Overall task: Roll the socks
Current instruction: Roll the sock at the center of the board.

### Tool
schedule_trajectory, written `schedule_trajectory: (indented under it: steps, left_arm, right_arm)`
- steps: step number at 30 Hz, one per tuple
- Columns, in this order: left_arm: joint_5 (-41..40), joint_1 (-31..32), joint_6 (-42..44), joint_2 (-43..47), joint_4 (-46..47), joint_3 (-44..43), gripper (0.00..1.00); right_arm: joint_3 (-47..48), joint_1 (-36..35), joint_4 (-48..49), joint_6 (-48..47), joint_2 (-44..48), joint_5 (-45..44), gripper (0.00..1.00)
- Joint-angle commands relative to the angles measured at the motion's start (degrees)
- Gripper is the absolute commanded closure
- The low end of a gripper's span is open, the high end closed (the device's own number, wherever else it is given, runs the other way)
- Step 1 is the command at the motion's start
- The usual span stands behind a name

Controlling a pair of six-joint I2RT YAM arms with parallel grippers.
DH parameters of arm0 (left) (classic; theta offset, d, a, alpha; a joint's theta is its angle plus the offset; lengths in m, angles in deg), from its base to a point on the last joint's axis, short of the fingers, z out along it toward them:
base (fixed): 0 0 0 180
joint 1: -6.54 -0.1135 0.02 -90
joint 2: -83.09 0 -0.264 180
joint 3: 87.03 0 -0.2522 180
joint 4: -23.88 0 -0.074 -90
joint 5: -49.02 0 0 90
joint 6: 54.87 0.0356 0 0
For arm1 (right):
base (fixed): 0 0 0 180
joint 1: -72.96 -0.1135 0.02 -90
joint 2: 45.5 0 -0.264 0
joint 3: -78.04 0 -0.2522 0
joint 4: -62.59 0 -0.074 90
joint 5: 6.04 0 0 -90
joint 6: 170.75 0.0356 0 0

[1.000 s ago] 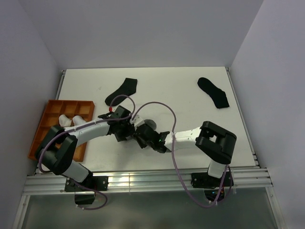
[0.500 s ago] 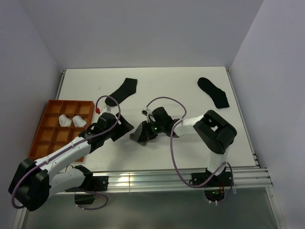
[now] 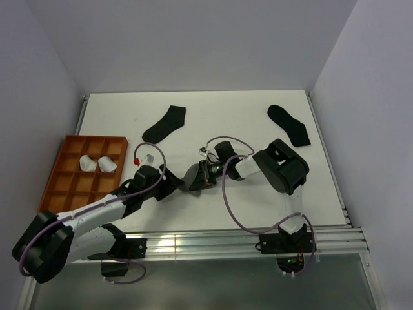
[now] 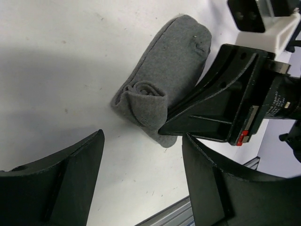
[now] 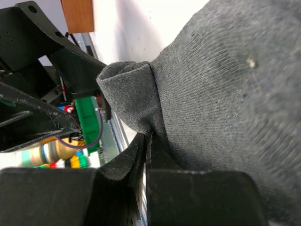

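A grey sock (image 4: 164,80) lies on the white table (image 3: 245,200) near the front middle, its near end rolled into a small coil (image 4: 143,101). My right gripper (image 5: 146,141) is shut, its tips pressed into the crease between the coil and the flat part of the grey sock (image 5: 221,94); I cannot tell whether it pinches any fabric. My left gripper (image 4: 141,179) hangs open just short of the coil, with only bare table between its fingers. In the top view the grey sock (image 3: 192,174) sits between my left gripper (image 3: 173,187) and my right gripper (image 3: 195,183).
Two black socks lie flat at the back, one left of centre (image 3: 164,124) and one to the right (image 3: 289,124). An orange compartment tray (image 3: 61,187) at the left edge holds white rolled socks (image 3: 97,163). A metal rail (image 3: 193,242) runs along the front edge.
My left arm has risen a little and stayed just beside the grey sock, with its jaws a little wider. My right gripper has swung round and stayed shut at the sock.
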Motion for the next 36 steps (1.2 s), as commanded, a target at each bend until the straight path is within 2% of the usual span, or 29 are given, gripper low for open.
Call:
schedule_trajectory:
  steps: [1,13,17,27,30,34,36]
  left_arm:
    - [0.56,0.38,-0.36,-1.89,7.4,0.41,0.28]
    - [0.56,0.38,-1.15,-10.68,11.19,-0.11,0.35]
    - [-1.29,0.38,-0.8,-13.67,11.2,-1.08,0.45]
    - [-2.26,0.38,-3.43,-20.61,10.93,-0.9,0.54]
    - [-1.9,0.38,-3.61,-22.02,9.71,-1.61,0.63]
    - [-2.52,0.3,-3.35,-22.29,5.49,-3.71,0.7]
    - [-2.69,0.3,-3.17,-22.12,2.85,-4.42,0.72]
  right_arm:
    - [0.74,0.75,-6.48,-0.86,-3.71,-2.08,1.0]
    - [3.38,3.03,-11.67,-2.44,-6.7,-1.9,1.0]
    - [3.73,3.47,-12.02,-2.53,-7.05,-1.46,1.0]
    - [4.26,3.56,-15.8,-6.4,-4.07,-3.39,0.99]
    - [3.82,3.13,-17.03,-8.42,-1.17,-5.41,0.94]
    - [3.47,1.9,-19.05,-11.32,4.53,-9.37,0.76]
    - [3.38,1.02,-19.84,-13.6,6.82,-12.7,0.71]
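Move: The grey sock's small rolled end, which the open left fingers are going for, lies about 3 cm ahead, 3 cm to the right and 4 cm below the left hand; the flat body of the sock continues to about 6 cm ahead and 6 cm right. The right fingers already pinch the roll, its middle some 2 cm to their left and level with them fore and aft, with the sock body about 5 cm ahead. From the left hand, the nearer black sock is about 25 cm ahead and 7 cm left. The left hand comes down and forward-right by roughly 5 cm in all onto the grey sock's rolled end, sinking first and then reaching in, while its wide-open fingers draw in to about a third open so that their tips come to either side of the roll's left end and take hold of it. Meanwhile the right hand keeps its pinch and draws the roll about 1 cm to the right and slightly forward, tipping less than 10 degrees, and only at the last starts opening its fingers, turning back and lifting slightly as the left takes over. ##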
